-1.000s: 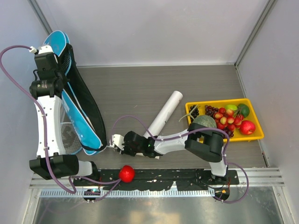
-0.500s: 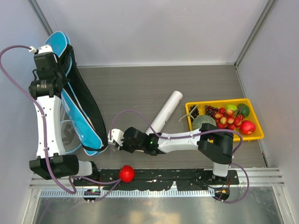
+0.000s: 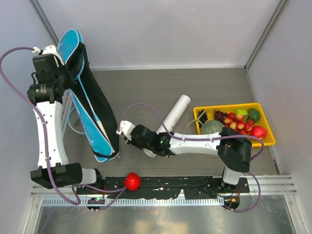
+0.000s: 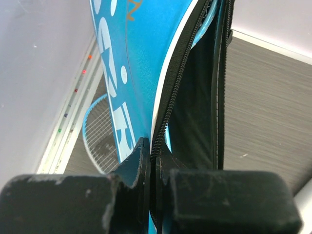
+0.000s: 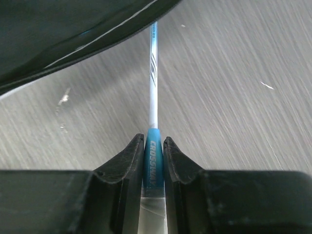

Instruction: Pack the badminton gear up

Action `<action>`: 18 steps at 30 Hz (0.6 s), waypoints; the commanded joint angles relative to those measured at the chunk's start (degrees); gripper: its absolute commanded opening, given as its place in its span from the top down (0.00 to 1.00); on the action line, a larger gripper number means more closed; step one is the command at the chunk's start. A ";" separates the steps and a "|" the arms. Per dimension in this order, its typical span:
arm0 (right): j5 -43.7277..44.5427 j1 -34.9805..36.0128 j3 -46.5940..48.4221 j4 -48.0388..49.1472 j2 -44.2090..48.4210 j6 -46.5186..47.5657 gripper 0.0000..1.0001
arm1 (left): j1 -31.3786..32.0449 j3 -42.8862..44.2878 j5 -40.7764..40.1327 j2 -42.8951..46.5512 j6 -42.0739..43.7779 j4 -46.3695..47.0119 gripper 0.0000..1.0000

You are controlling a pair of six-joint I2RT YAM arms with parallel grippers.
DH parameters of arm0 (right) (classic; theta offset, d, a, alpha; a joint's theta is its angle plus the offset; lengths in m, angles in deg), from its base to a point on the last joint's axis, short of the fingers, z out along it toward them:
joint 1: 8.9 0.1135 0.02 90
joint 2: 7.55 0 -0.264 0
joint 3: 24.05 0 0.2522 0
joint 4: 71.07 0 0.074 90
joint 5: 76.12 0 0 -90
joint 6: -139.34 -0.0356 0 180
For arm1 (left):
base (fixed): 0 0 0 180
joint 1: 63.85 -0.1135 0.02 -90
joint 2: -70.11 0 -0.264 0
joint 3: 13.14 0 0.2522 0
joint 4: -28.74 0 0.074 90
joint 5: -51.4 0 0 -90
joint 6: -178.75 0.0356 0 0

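The blue racket bag (image 3: pixel 95 134) stands on edge at the left, its zipped mouth held up by my left gripper (image 3: pixel 72 80). In the left wrist view that gripper (image 4: pixel 151 148) is shut on the bag's zipper edge (image 4: pixel 168 97). My right gripper (image 3: pixel 120 131) is beside the bag's lower end. It is shut (image 5: pixel 153 148) on the blue cone of a racket (image 5: pixel 153 83), whose white shaft runs under the bag's dark edge (image 5: pixel 73 34). The same racket's head (image 4: pixel 100 136) shows left of the bag. The white tube (image 3: pixel 171 119) lies slanted mid-table.
A yellow tray (image 3: pixel 269 130) of fruit sits at the right. A small red ball (image 3: pixel 131 181) rests on the arms' base rail. Grey walls close in the table at the left, back and right.
The left gripper has swung the bag's edge a little to the right. The right gripper has carried its racket away from the near edge, toward the bag.
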 commanded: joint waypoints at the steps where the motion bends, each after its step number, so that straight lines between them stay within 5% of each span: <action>1: 6.30 -1.13 2.94 -4.28 5.62 -3.81 0.95 | -0.18 -1.82 4.23 4.49 -0.58 4.15 1.00; 9: 11.57 -4.29 -0.75 -7.28 11.16 -9.96 0.95 | -0.18 -13.94 17.93 9.24 -3.12 10.04 1.00; 18: 18.78 -5.00 3.11 -16.32 13.27 -12.16 0.95 | -0.09 -20.99 16.10 8.37 -3.92 12.77 1.00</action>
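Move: The right gripper holds the racket by the top of its grip. The bag's open side is some 12 cm to its left, 5 cm ahead and 5 cm above; the racket's head sticks out beyond it, about 25 cm left, 15 cm ahead and 8 cm below. The white tube lies 18 cm right, 10 cm ahead. From the left gripper, pinching the bag's rim, that opening is about 11 cm back, 8 cm right and 18 cm below. Draw the racket out from under the bag with the right gripper: carry it about 8 cm right, towards and above the white tube, while going forward and rising some 4 cm each, swinging clockwise about 20 degrees. At the same time keep the bag's rim pinched in the left gripper and bring it down about 9 cm and 5 cm right, turning slightly clockwise. Keep both grips shut. ##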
